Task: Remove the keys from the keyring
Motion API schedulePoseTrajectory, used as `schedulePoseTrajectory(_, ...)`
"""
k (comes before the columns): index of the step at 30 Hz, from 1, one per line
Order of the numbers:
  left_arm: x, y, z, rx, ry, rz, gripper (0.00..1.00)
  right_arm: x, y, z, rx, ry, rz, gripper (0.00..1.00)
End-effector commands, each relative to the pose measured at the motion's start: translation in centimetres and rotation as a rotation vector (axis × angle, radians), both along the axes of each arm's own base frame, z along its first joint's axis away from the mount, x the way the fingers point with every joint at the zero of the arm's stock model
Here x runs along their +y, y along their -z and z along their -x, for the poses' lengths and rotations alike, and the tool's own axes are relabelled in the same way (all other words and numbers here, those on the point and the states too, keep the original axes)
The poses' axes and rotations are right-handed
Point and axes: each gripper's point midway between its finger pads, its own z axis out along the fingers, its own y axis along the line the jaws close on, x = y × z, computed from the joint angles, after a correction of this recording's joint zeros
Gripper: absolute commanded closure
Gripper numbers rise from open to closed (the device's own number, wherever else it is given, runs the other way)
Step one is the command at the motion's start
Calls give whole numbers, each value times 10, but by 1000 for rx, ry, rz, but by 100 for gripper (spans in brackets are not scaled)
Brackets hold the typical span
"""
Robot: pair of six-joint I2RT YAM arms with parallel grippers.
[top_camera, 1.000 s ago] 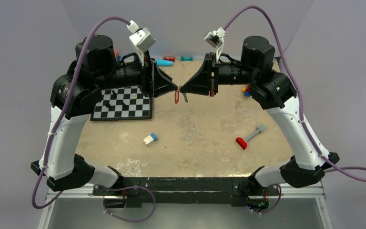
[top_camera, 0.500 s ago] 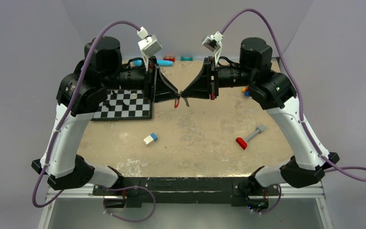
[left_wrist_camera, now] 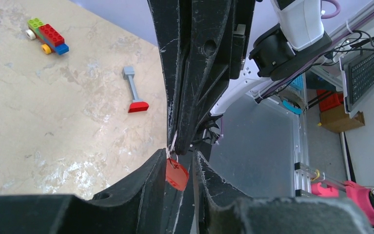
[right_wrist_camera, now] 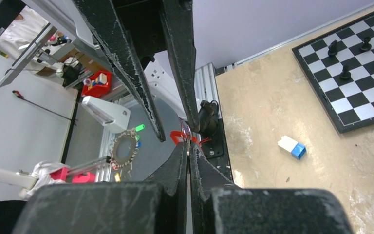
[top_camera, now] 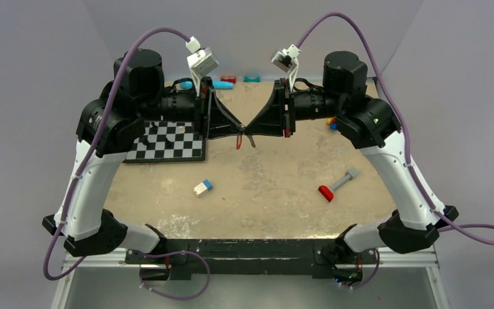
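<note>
Both grippers meet tip to tip in the air above the middle of the table. My right gripper [top_camera: 247, 127] [right_wrist_camera: 187, 145] is shut on the thin metal keyring [right_wrist_camera: 187, 130]. My left gripper [top_camera: 238, 127] [left_wrist_camera: 180, 154] is open, its fingers either side of the ring. A red key tag [left_wrist_camera: 177, 174] [top_camera: 238, 140] hangs from the ring [left_wrist_camera: 172, 144] between the left fingers, close to the left one. A small dark key [top_camera: 251, 139] hangs below the right gripper's tip in the top view.
A chessboard [top_camera: 167, 140] with a few pieces lies under the left arm. A white and blue brick [top_camera: 202, 187] and a grey and red tool [top_camera: 336, 185] lie on the near table. Coloured bricks [top_camera: 330, 122] and small toys [top_camera: 222, 84] sit further back.
Both grippers have come a little lower and the left arm has shifted right. The ring with the red tag has stayed between the tips.
</note>
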Motion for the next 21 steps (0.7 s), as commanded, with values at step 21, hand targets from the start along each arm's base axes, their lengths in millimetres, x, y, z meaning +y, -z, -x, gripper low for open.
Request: schedulePoseTrajectory(21,1,-10,-1,-10,-24,37,100,0,-21,9,-81,-12,-40,100)
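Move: The keyring is right between the two sets of fingertips, about 1 cm to the left hand's right and 1 cm to the right hand's left, level with both. The red tag hangs some 3 cm below the left hand, straight under it. The grey key hangs about 3 cm below the left hand and 2 cm to its right, by the right fingertips. Left hand stays put and pinches shut on the keyring; the right, still gripping, eases back about 1 cm. ##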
